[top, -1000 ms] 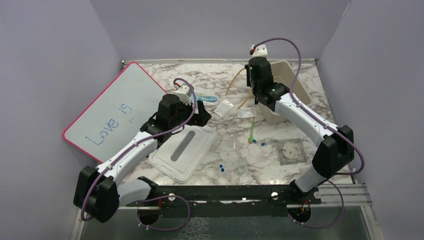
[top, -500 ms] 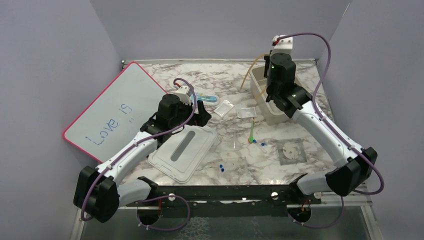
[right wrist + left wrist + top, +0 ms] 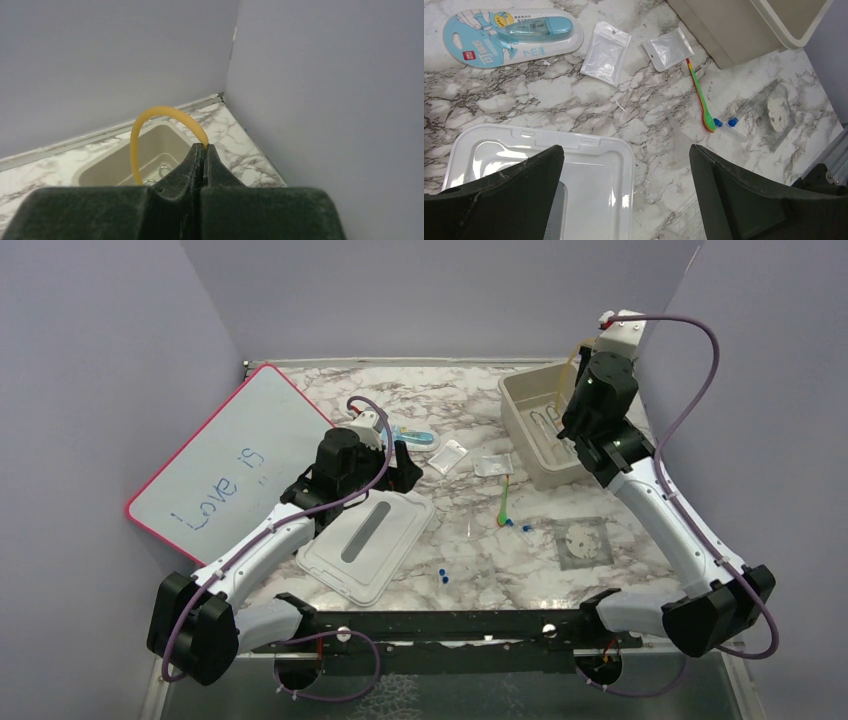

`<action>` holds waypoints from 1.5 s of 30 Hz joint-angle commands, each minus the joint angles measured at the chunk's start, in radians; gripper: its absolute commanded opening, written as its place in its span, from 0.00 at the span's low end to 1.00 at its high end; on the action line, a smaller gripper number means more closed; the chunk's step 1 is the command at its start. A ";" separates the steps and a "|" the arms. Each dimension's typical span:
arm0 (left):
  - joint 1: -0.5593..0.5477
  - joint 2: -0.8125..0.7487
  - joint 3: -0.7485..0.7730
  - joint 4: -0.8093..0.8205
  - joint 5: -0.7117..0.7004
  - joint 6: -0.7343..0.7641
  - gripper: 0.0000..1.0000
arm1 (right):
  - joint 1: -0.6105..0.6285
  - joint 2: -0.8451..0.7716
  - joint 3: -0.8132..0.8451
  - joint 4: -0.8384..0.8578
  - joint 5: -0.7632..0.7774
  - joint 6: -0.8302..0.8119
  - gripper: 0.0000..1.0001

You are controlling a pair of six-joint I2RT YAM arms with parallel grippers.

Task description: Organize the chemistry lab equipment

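My right gripper [image 3: 202, 147] is shut on amber rubber tubing [image 3: 150, 112], which arches up from the fingertips and hangs down into the beige bin [image 3: 100, 165]. In the top view this gripper [image 3: 575, 390] hovers over the bin's [image 3: 520, 410] far right end. Metal forceps [image 3: 545, 420] lie inside the bin, and their rings show in the right wrist view [image 3: 157, 175]. A thin green stick [image 3: 504, 502] [image 3: 701, 97], two small clear bags [image 3: 449, 456] [image 3: 605, 52] and blue-capped vials [image 3: 520, 528] [image 3: 726, 124] lie mid-table. My left gripper [image 3: 405, 468] [image 3: 626, 165] is open and empty above a white lid [image 3: 544, 170].
A whiteboard [image 3: 225, 455] leans at the left. A blue correction-tape pack [image 3: 412, 437] [image 3: 509, 35] lies behind the left gripper. A wire-mesh square [image 3: 585, 540] [image 3: 774, 107] lies front right. Two more blue caps [image 3: 442, 575] lie near the front. Purple walls enclose the table.
My right arm has swung right and back, carrying the amber tubing from the beige bin's left side to over the bin. The left arm has not moved.
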 commanded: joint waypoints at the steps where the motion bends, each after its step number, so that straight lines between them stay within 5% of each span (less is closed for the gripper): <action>1: 0.002 -0.029 0.026 0.011 -0.009 0.001 0.99 | -0.070 0.003 -0.081 0.042 -0.034 0.029 0.01; 20: 0.002 -0.025 0.025 0.009 -0.016 0.006 0.99 | -0.216 0.314 -0.323 0.323 -0.360 0.062 0.01; 22: 0.002 -0.022 0.026 0.008 -0.015 0.007 0.99 | -0.224 0.345 -0.298 0.276 -0.385 0.081 0.02; 28: 0.002 -0.020 0.025 0.009 -0.018 0.009 0.99 | -0.226 0.333 -0.238 0.166 -0.398 0.135 0.28; 36: 0.002 -0.015 0.027 0.007 -0.015 0.007 0.99 | -0.225 0.257 -0.115 -0.041 -0.397 0.185 0.37; 45: 0.002 -0.017 0.028 0.009 -0.011 0.004 0.99 | -0.224 0.155 -0.020 -0.366 -0.865 0.300 0.39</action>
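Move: I hold the rubber tube in my shut right fingers. The middle of the open bin I take it to is about 6 cm ahead, 2 cm right and some 35 cm below. The nearer small packet lies level with this hand and about 11 cm to its left, the green spoon 8 cm back and 9 cm left, both some 41 cm down. From my left hand the bin is roughly 14 cm ahead, 33 cm right and 13 cm lower. My right hand carries the still-pinched tube down about 24 cm and forward some 9 cm towards the bin, fingers tipping down by roughly 20 degrees. Near the bottom I open the fingers part way to let the tube go, then rise about 9 cm empty, drawing a little left and back at the end as the wrist turns counter-clockwise. ##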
